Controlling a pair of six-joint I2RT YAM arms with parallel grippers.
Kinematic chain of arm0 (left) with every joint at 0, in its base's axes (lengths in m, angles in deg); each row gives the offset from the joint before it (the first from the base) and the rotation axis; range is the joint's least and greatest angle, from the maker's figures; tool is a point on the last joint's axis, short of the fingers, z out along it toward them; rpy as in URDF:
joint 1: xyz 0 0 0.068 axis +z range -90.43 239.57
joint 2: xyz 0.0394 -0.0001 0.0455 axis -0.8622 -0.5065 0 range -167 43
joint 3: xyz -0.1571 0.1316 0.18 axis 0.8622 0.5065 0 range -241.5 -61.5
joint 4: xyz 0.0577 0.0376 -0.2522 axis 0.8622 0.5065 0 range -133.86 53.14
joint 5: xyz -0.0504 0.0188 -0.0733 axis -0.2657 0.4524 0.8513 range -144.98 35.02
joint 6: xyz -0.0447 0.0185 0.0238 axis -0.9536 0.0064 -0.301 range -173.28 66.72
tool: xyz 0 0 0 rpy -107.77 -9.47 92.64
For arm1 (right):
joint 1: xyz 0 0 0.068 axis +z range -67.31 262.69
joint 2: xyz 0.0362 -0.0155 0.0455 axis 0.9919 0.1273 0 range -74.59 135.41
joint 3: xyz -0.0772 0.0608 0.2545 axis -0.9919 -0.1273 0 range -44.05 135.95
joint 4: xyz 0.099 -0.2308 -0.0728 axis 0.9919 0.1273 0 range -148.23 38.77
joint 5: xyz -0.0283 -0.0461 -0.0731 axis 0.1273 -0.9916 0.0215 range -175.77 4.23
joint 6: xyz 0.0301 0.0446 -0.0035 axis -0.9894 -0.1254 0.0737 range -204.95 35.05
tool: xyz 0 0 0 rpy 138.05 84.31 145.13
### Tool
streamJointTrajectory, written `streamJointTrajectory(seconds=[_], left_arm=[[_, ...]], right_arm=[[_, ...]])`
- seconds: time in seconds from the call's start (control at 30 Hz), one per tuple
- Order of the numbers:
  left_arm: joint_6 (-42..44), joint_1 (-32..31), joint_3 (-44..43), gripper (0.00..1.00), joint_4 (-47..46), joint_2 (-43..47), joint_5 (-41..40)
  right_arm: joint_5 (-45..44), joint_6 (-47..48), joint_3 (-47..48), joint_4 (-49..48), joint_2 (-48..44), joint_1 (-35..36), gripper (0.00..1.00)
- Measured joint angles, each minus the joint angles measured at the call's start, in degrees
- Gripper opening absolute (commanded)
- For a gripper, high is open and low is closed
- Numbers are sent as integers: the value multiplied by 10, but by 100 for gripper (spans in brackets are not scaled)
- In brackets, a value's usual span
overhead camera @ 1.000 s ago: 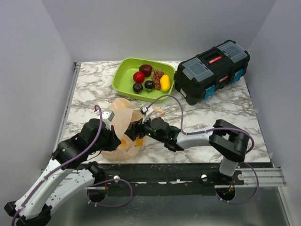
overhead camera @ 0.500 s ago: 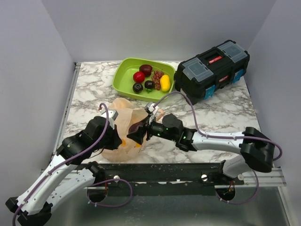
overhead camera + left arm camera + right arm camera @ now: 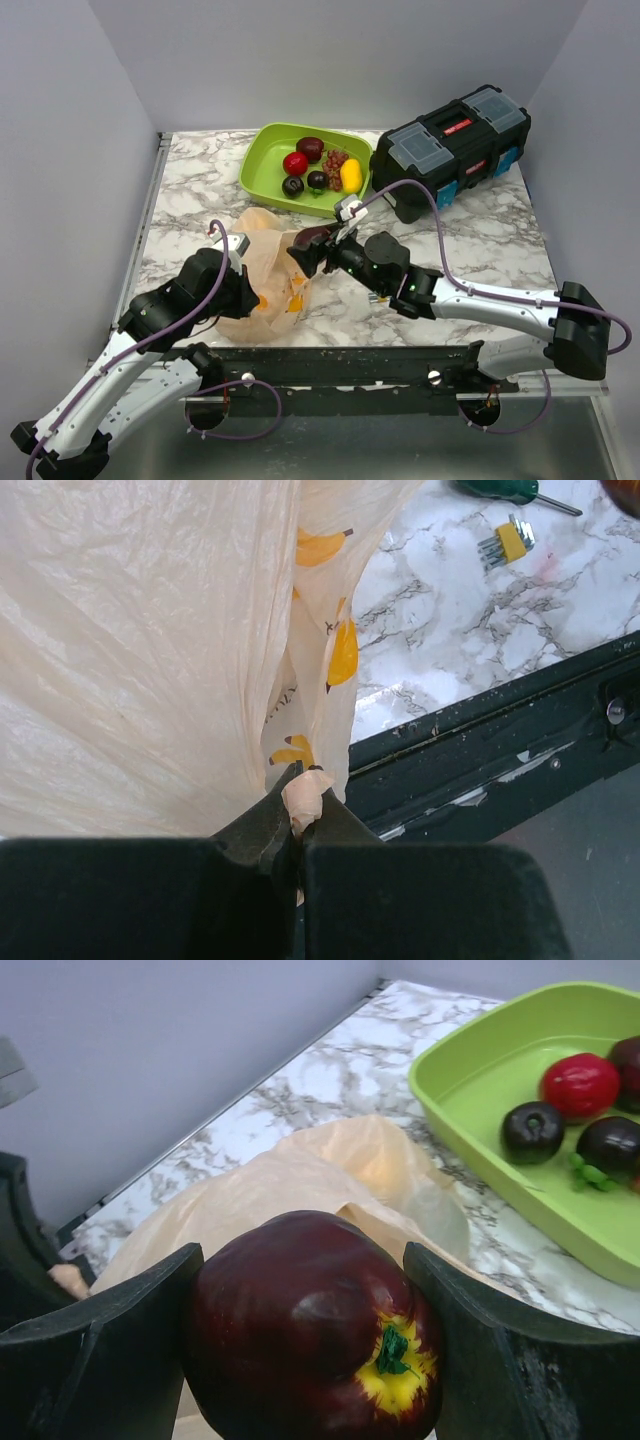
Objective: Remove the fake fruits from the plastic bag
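Observation:
My right gripper (image 3: 314, 243) (image 3: 305, 1305) is shut on a dark red fake fruit (image 3: 310, 1330) (image 3: 311, 236) with a yellow patch round its green stem, held in the air just above the plastic bag (image 3: 262, 262) (image 3: 290, 1175). The pale-orange bag lies crumpled at the front left, with yellow banana prints on it. My left gripper (image 3: 303, 802) (image 3: 254, 293) is shut on a pinched fold of the plastic bag (image 3: 140, 650) near the table's front edge. Several more fake fruits lie in the lime-green tray (image 3: 254, 166) (image 3: 470, 1050): a red one (image 3: 295, 163) (image 3: 580, 1085), dark ones, a grape bunch (image 3: 335, 163), a yellow one (image 3: 351, 175).
A black toolbox (image 3: 450, 150) stands at the back right, next to the tray. A green-handled screwdriver (image 3: 510, 490) and a yellow hex-key set (image 3: 503, 545) lie on the marble right of the bag. The black front rail (image 3: 480, 760) runs just in front of my left gripper.
My right gripper has come up out of the bag with the dark red fruit and moved back and right, towards the tray. The left gripper has kept its hold on the bag.

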Motion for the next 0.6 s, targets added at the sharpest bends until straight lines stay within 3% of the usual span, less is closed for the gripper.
streamJointTrajectory(seconds=[0.3,0.6], left_arm=[[0,0,2,0,-1,17,0],[0,0,3,0,-1,26,0]], right_arm=[[-89,5,42,13,17,-28,1],[-69,-66,171,45,141,-163,1]])
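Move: The right hand already holds the dark red fruit beside the bag's rim. The middle of the green tub lies about 30 cm ahead of it, 4 cm left and 20 cm lower. In the tub, the yellow mango is roughly 28 cm ahead and 7 cm right, the grapes 30 cm ahead and 4 cm right. The bag's middle is level with the hand, some 12 cm left. From the left hand, the tub is about 40 cm ahead and 8 cm right. Carry the dark red fruit forward about 15 cm with the right gripper, away from the bag towards the near side of the green tub, gathering speed and drifting some 4 cm right. Stay about level and turn the hand clockwise by roughly 25 degrees as it goes, keeping the grip on the fruit. Hold the left gripper in place, still pinching the bag's edge. ##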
